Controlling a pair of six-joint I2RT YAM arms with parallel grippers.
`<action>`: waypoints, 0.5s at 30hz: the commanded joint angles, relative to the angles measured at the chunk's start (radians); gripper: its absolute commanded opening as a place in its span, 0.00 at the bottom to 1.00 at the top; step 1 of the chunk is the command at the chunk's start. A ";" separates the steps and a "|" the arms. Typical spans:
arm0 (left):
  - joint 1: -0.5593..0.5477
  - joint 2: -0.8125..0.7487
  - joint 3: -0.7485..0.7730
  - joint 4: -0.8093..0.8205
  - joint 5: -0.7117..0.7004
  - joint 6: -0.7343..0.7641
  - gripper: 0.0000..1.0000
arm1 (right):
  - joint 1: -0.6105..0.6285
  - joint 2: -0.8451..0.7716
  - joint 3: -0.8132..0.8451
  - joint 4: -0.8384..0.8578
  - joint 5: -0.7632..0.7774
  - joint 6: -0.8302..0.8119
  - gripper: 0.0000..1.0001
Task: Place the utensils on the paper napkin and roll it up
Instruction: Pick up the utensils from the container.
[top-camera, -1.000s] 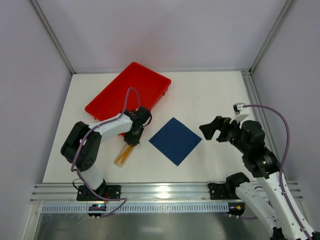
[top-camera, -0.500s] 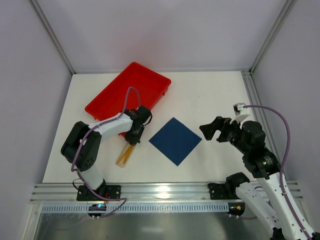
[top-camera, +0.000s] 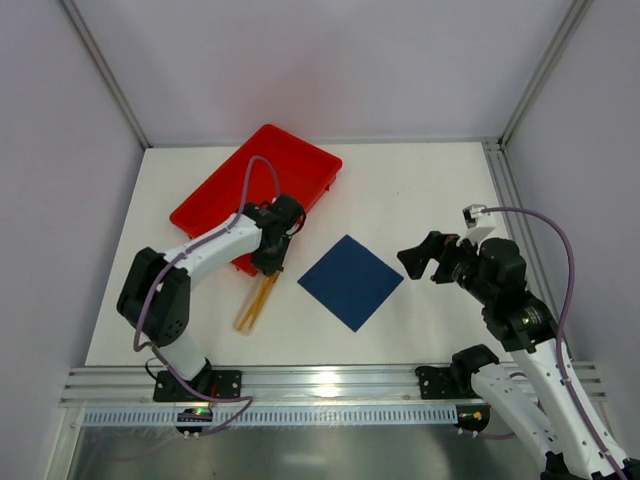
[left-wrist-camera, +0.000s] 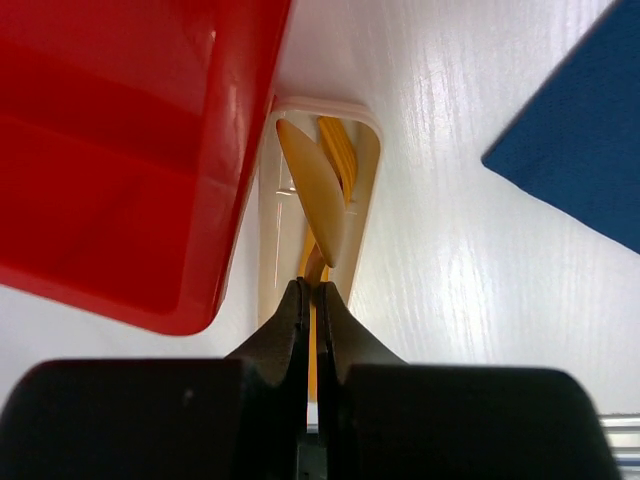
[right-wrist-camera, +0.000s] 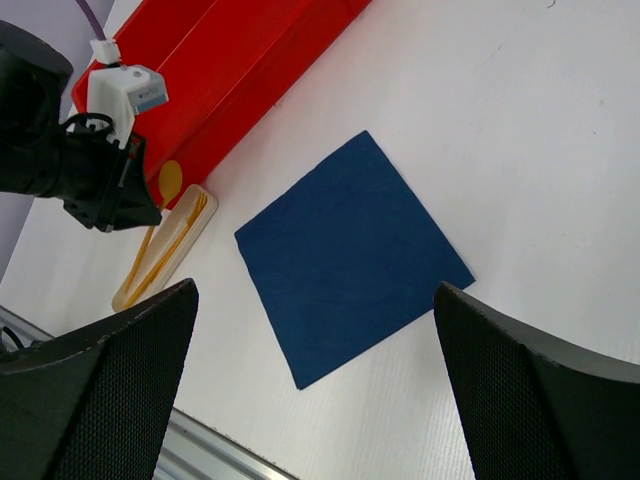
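Observation:
Several slim orange utensils (top-camera: 256, 300) lie in a pale beige holder (left-wrist-camera: 268, 210) beside the red tray's near corner. My left gripper (left-wrist-camera: 311, 285) is shut on the thin handle of an orange spoon (left-wrist-camera: 312, 205), whose bowl tilts up over the other utensils (left-wrist-camera: 340, 150). From above, the left gripper (top-camera: 270, 262) stands over the holder's far end. The navy paper napkin (top-camera: 350, 282) lies flat as a diamond in the middle, bare. My right gripper (top-camera: 415, 258) hovers open to the napkin's right. In the right wrist view the napkin (right-wrist-camera: 350, 255) lies below the wide-apart right gripper (right-wrist-camera: 315, 288).
The red tray (top-camera: 255, 185) sits at the back left, its corner (left-wrist-camera: 120, 150) right next to the holder. The left arm (right-wrist-camera: 90, 170) shows at the left of the right wrist view. An aluminium rail (top-camera: 330, 385) runs along the near table edge.
My left gripper has closed onto the spoon handle. The left arm's elbow has shifted slightly left and toward the front. The right arm and the napkin have stayed put.

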 joint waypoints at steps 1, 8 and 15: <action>0.006 -0.060 0.097 -0.110 -0.012 -0.049 0.00 | -0.002 0.010 0.023 0.003 -0.010 -0.001 1.00; -0.028 -0.101 0.191 0.133 0.256 -0.259 0.00 | -0.002 0.019 0.052 -0.031 0.027 0.023 1.00; -0.053 0.106 0.229 0.385 0.361 -0.492 0.00 | -0.002 0.027 0.064 -0.046 0.032 0.029 1.00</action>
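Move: The left hand already grips the wooden spoon, just above the container. The blue napkin's middle lies about 20 cm to its right, level with it fore and aft, and roughly 6 cm below. The container's middle is some 4 cm back and 3 cm left, and the red bin's middle about 22 cm ahead and 4 cm left. From the right hand the napkin is about 4 cm ahead, 16 cm left and 23 cm down. Up first and then mostly rightwards, speeding up, the left hand carries the pinched spoon away from the container towards the napkin: about 13 cm right, 8 cm up and a little forward, the rise tipping into a slight sink at the end. On the way the wrist tilts some 35 degrees so the fingertips swing out to the right; the fingers stay shut. ##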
